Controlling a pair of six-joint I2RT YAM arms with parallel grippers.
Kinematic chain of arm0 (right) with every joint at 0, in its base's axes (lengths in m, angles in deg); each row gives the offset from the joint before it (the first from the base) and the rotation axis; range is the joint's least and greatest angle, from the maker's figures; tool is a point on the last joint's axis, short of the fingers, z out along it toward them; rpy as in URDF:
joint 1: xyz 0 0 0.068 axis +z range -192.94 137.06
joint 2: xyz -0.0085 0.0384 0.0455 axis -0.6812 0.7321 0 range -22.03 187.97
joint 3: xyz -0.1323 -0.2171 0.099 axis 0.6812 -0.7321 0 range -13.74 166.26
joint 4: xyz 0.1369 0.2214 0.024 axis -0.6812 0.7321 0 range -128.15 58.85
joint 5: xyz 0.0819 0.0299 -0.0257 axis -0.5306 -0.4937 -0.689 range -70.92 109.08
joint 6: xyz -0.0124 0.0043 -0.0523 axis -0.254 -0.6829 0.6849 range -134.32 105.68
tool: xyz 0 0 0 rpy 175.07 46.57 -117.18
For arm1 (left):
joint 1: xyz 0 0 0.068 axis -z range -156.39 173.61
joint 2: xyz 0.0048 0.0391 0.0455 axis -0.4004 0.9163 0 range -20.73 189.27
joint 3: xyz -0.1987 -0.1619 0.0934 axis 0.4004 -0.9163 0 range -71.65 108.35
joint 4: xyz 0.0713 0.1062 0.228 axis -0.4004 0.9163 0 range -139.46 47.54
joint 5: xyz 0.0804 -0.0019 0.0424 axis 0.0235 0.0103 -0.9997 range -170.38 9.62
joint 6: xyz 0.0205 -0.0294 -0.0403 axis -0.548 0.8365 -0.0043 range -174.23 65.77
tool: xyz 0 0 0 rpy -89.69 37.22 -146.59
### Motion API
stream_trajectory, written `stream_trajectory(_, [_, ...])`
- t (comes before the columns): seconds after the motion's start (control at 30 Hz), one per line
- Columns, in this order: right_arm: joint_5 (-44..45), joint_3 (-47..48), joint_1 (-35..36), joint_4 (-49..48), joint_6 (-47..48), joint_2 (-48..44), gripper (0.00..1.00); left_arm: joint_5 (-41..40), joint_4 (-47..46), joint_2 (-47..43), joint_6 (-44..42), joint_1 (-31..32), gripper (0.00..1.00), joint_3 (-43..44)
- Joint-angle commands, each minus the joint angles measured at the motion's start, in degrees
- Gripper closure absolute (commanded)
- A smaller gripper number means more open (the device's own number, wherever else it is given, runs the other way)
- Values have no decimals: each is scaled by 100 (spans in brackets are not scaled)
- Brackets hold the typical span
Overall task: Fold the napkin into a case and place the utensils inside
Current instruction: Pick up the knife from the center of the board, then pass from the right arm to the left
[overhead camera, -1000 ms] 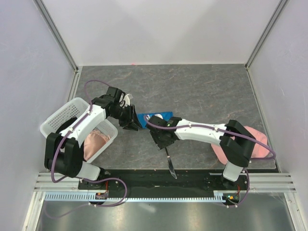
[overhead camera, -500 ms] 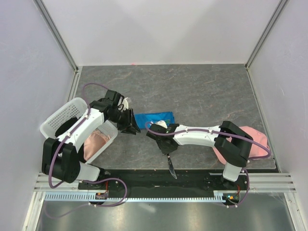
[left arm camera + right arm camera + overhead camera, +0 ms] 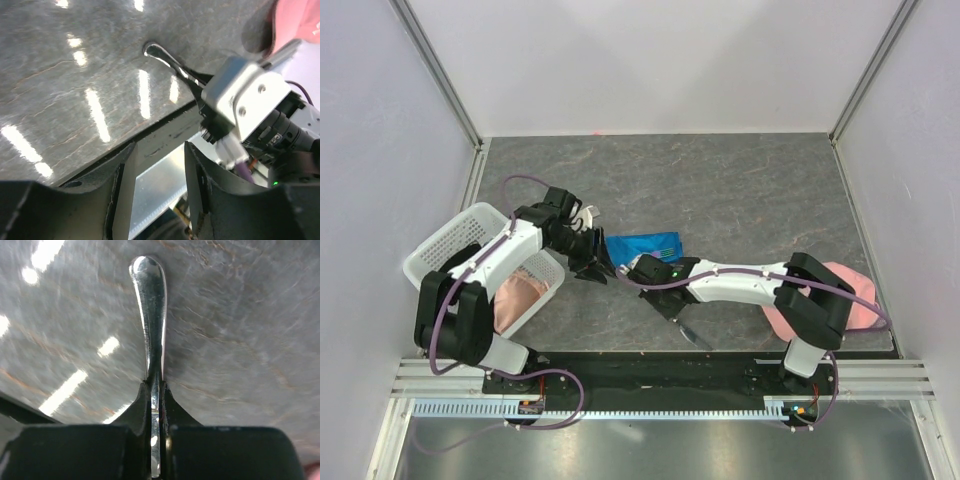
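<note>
The napkin (image 3: pixel 642 245) lies as a narrow bright blue folded case on the dark table, just behind both wrists. My right gripper (image 3: pixel 675 312) is shut on a slim shiny utensil (image 3: pixel 692 335), apparently the knife, near the table's front edge. In the right wrist view the fingers (image 3: pixel 142 400) pinch its shaft and the rounded handle end (image 3: pixel 148 275) sticks out over the table. The left wrist view shows the same utensil (image 3: pixel 165 55) and the right gripper (image 3: pixel 200 95) holding it. My left gripper (image 3: pixel 598 268) stands open and empty at the napkin's left end (image 3: pixel 155 200).
A white slatted basket (image 3: pixel 445 245) with a pale pink cloth (image 3: pixel 520 295) in it stands at the left. Another pink cloth (image 3: pixel 850 300) lies at the right under the right arm. A black rail (image 3: pixel 620 365) runs along the near edge.
The right gripper has shut on the utensil and swung it, so its free end now points to the lower right. The left gripper has widened slightly and shifted a little toward the front edge.
</note>
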Motion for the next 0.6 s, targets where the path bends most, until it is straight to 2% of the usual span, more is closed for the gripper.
stream_trajectory(0.0, [-292, -173, -216, -203, 2155, -748, 100, 1187, -290, 358, -407, 11, 51, 256])
stream_trajectory(0.2, [-969, -410, -375, -255, 3114, -1310, 100, 1610, -702, 780, -320, 98, 50, 212])
stream_trajectory(0.3, [-1058, -445, -375, -282, 3430, -1574, 100, 1742, -791, 1044, -293, 344, 51, 352])
stream_trajectory(0.43, [-1137, -340, -375, -220, 3668, -1837, 100, 1822, -870, 1334, -302, 739, 50, 406])
stream_trajectory(0.57, [-1207, -296, -384, -211, 3722, -1952, 100, 1866, -984, 1458, -293, 810, 51, 405])
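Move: The right hand already pinches the knife just above the board, its blade pointing back-right; the left hand's fingers are about 4 cm farther out, 13 cm to the left and 10 cm above. From the left hand, the knife's handle end is roughly 3 cm ahead, 9 cm right, 11 cm down. From the right hand, the fork lies some 9 cm straight ahead, and the napkin's middle 9 cm ahead and 7 cm left, both slightly below. Right hand lifts knife 7 cm, swinging its handle 30 degrees counter-clockwise towards open left hand, coming 6 cm right. ##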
